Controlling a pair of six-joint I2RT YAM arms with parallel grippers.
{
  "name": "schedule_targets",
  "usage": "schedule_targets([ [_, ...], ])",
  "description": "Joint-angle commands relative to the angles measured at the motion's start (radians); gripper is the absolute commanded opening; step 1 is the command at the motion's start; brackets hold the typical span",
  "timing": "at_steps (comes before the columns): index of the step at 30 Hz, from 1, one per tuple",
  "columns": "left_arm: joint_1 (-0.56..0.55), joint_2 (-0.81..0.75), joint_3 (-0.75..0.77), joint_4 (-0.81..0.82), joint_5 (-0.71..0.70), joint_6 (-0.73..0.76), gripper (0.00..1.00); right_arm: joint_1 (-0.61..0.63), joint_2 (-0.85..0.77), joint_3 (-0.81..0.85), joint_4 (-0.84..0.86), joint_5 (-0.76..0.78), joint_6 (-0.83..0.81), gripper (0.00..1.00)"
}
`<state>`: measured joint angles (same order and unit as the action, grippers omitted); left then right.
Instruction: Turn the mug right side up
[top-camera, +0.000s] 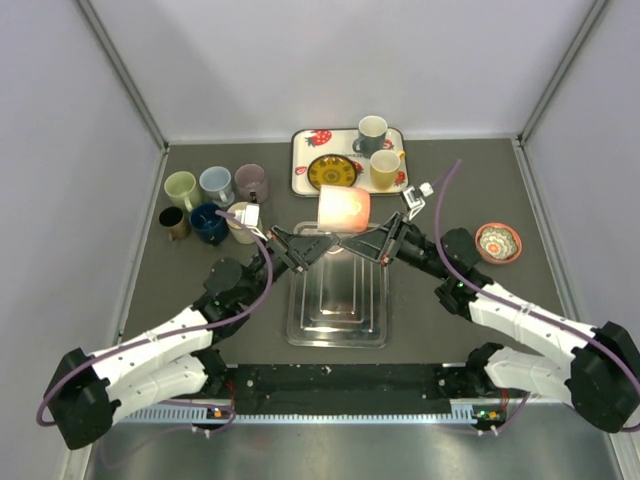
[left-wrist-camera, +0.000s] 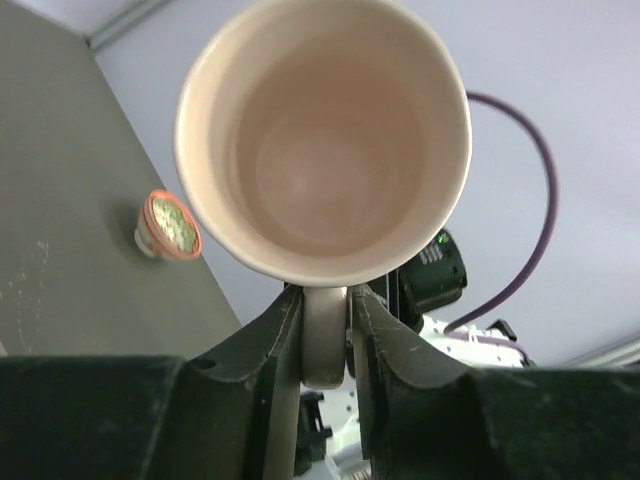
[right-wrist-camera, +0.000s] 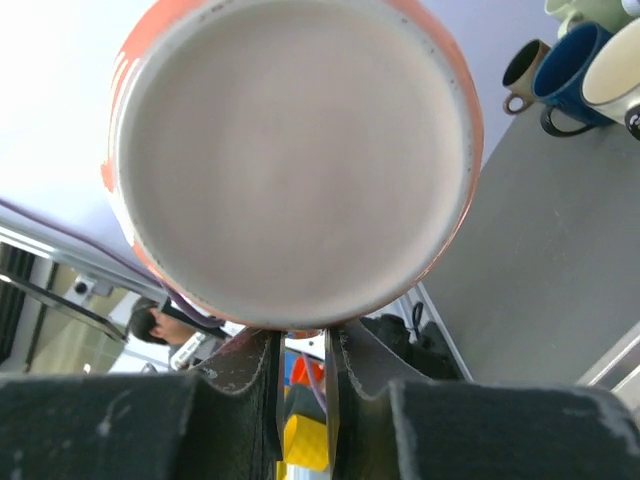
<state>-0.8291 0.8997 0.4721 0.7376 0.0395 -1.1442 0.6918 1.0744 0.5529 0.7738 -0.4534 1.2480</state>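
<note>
The mug (top-camera: 343, 208), pink-orange outside and cream inside, hangs on its side in the air above the table between both arms. The left wrist view looks straight into the mug's mouth (left-wrist-camera: 320, 140). My left gripper (top-camera: 318, 243) (left-wrist-camera: 324, 330) is opening around its pale handle (left-wrist-camera: 323, 345), which points downward. The right wrist view shows the mug's flat base (right-wrist-camera: 290, 160). My right gripper (top-camera: 372, 243) (right-wrist-camera: 303, 345) sits just under that base. Its jaws are drawn to a narrow slit, tips pinching at the mug's handle, and the contact itself is mostly hidden.
A metal tray (top-camera: 296, 322) lies on the table under the mug. Several mugs (top-camera: 215, 184) stand at the left. A white strawberry tray (top-camera: 301, 168) at the back holds two mugs and a yellow bowl. A small patterned bowl (top-camera: 498, 242) (left-wrist-camera: 167, 225) sits at the right.
</note>
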Motion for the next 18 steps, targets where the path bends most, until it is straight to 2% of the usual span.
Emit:
schedule_targets([
  [1, -0.033, -0.073, -0.038, -0.055, 0.099, 0.035, 0.40, 0.008, -0.063, 0.079, -0.111, 0.038, -0.153, 0.00],
  [2, -0.031, -0.094, -0.052, -0.066, 0.042, 0.040, 0.46, 0.008, -0.074, 0.084, -0.137, 0.041, -0.169, 0.00],
  [3, -0.031, -0.140, -0.064, -0.104, 0.013, 0.044, 0.58, 0.006, -0.089, 0.091, -0.162, 0.042, -0.194, 0.00],
  [6, -0.028, -0.233, -0.082, -0.185, -0.101, 0.111, 0.70, 0.008, -0.129, 0.102, -0.240, 0.041, -0.238, 0.00],
  [10, -0.027, -0.324, -0.073, -0.321, -0.190, 0.201, 0.73, 0.006, -0.166, 0.104, -0.315, 0.059, -0.277, 0.00],
  [12, -0.027, -0.370, -0.046, -0.413, -0.246, 0.239, 0.74, 0.008, -0.182, 0.159, -0.529, 0.099, -0.373, 0.00],
  [13, -0.025, -0.384, -0.030, -0.526, -0.268, 0.251, 0.74, 0.011, -0.182, 0.191, -0.626, 0.169, -0.418, 0.00],
  [14, -0.027, -0.407, -0.014, -0.603, -0.297, 0.262, 0.74, 0.008, -0.166, 0.261, -0.832, 0.215, -0.467, 0.00],
  [15, -0.027, -0.415, 0.023, -0.671, -0.353, 0.283, 0.74, 0.009, -0.153, 0.300, -0.914, 0.316, -0.572, 0.00],
  [18, -0.025, -0.427, 0.069, -0.897, -0.432, 0.313, 0.73, 0.011, -0.068, 0.409, -1.132, 0.496, -0.726, 0.00],
])
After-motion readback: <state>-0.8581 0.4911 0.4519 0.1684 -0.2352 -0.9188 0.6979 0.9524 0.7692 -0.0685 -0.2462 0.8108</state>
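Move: Both hands pinch the handle of the pink mug, which lies on its side in the air with its mouth to the left; the body's middle is about 5 cm ahead of both hands and 4 cm above, level with the right hand and roughly 1 cm right of the left. The metal tray is nearly underneath, about 26 cm below both and 2 cm ahead. From the left hand, the cream mug is some 15 cm ahead, 22 cm left and 22 cm below. The left fingers open wide and let go of the pink mug's handle, and the hand dips and draws back a couple of centimetres, then swings about 7 cm left, ending slightly lower, away from the mug and towards the cream mug. The right fingers keep their pinch on the handle and carry the mug down some 6 cm towards the metal tray, drifting right and latterly a little forward, while the wrist tips the fingertips downward by about 30 degrees, fastest towards the end. ##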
